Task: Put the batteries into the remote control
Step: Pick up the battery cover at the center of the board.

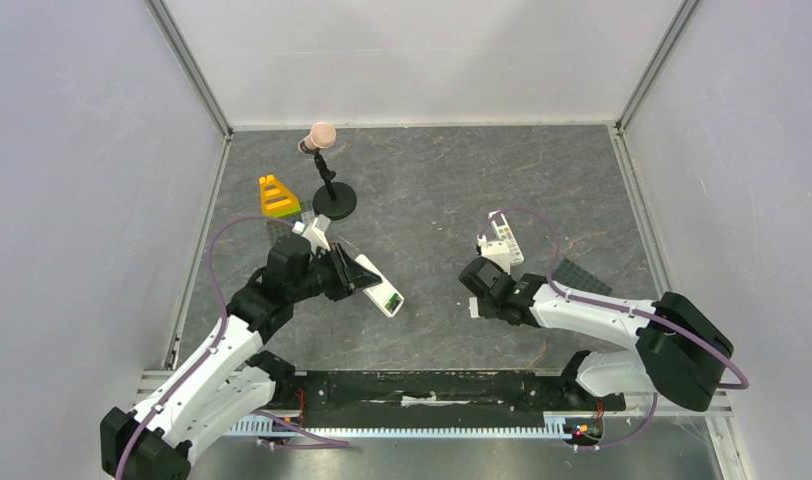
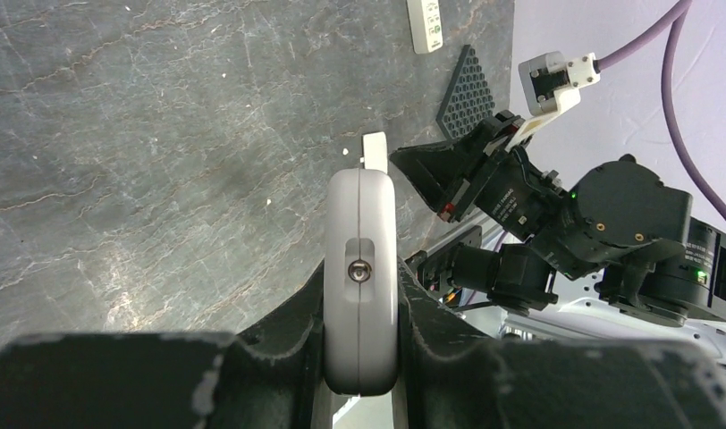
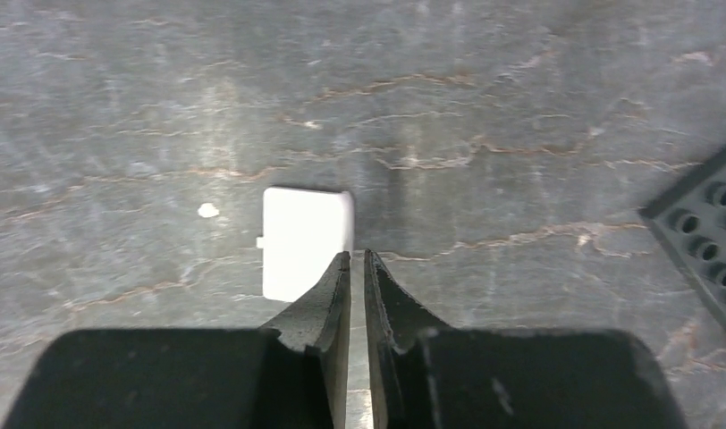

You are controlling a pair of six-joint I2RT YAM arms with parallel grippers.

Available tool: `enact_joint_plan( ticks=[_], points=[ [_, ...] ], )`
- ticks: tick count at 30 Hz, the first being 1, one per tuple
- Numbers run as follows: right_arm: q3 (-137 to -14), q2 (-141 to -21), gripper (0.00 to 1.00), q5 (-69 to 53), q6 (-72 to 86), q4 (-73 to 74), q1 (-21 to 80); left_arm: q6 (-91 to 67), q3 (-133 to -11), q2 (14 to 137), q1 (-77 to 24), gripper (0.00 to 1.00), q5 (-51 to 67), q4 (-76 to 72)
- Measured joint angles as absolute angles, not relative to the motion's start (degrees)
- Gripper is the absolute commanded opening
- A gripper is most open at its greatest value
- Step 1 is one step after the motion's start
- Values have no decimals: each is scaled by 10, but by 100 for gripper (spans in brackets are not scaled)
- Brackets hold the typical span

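My left gripper point(image 1: 354, 272) is shut on the remote control point(image 1: 379, 291), a white slab held above the table left of centre. In the left wrist view the remote control point(image 2: 361, 206) stands edge-on, clamped between the fingers point(image 2: 413, 313). My right gripper point(image 3: 358, 257) hangs low over the table with its jaws shut to a thin slit and nothing between them. A small white cover plate point(image 3: 306, 241) lies flat just beyond its left fingertip. The same cover plate point(image 2: 375, 150) shows past the remote's far end. The batteries show green in the remote's open compartment.
A longer white remote point(image 1: 502, 240) lies behind the right gripper point(image 1: 474, 303), next to a dark studded baseplate point(image 1: 582, 275). At the back left stand a yellow and green block point(image 1: 278, 197) and a black stand point(image 1: 334, 203) with a pink ball on top. White walls enclose the table.
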State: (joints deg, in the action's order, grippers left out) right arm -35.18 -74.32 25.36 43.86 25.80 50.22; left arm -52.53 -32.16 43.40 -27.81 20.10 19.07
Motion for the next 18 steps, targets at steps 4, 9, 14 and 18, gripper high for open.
enact_joint_plan(
  ticks=[4,9,14,18],
  points=[
    [-362,-752,11,222,437,244,505,-525,-321,447,-278,2,201,181],
    [-369,-766,12,188,437,225,505,-524,-321,454,-277,2,202,178],
    [-370,-763,36,163,438,210,506,-521,-321,454,-275,2,202,175],
    [-378,-748,68,166,411,215,507,-519,-321,454,-273,2,202,175]
  ],
)
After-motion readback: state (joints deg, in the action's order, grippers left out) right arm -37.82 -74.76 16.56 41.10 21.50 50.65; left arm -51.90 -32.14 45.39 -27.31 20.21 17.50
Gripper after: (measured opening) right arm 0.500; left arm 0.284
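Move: The battery cover lies flat on the board about 3 cm to the right hand's left, level with it fore and aft, and 2 cm below its shut fingertips. The slim white remote lies some 18 cm ahead of that hand and 5 cm to its right; the dark studded plate is roughly 3 cm ahead and 23 cm to its right. From the left hand, the cover is about 28 cm to the right, 5 cm back and 16 cm below. Leftward and almost level, the right hand carries its nearly shut fingertips about 4.5 cm until they are over the battery cover, rolling some 10 degrees so its left side rises and turning slightly counter-clockwise. Only as the sideways travel runs out do the fingers spread to about half open, while the hand lifts some 1.5 cm, with the fingertips standing to either side of the cover. ##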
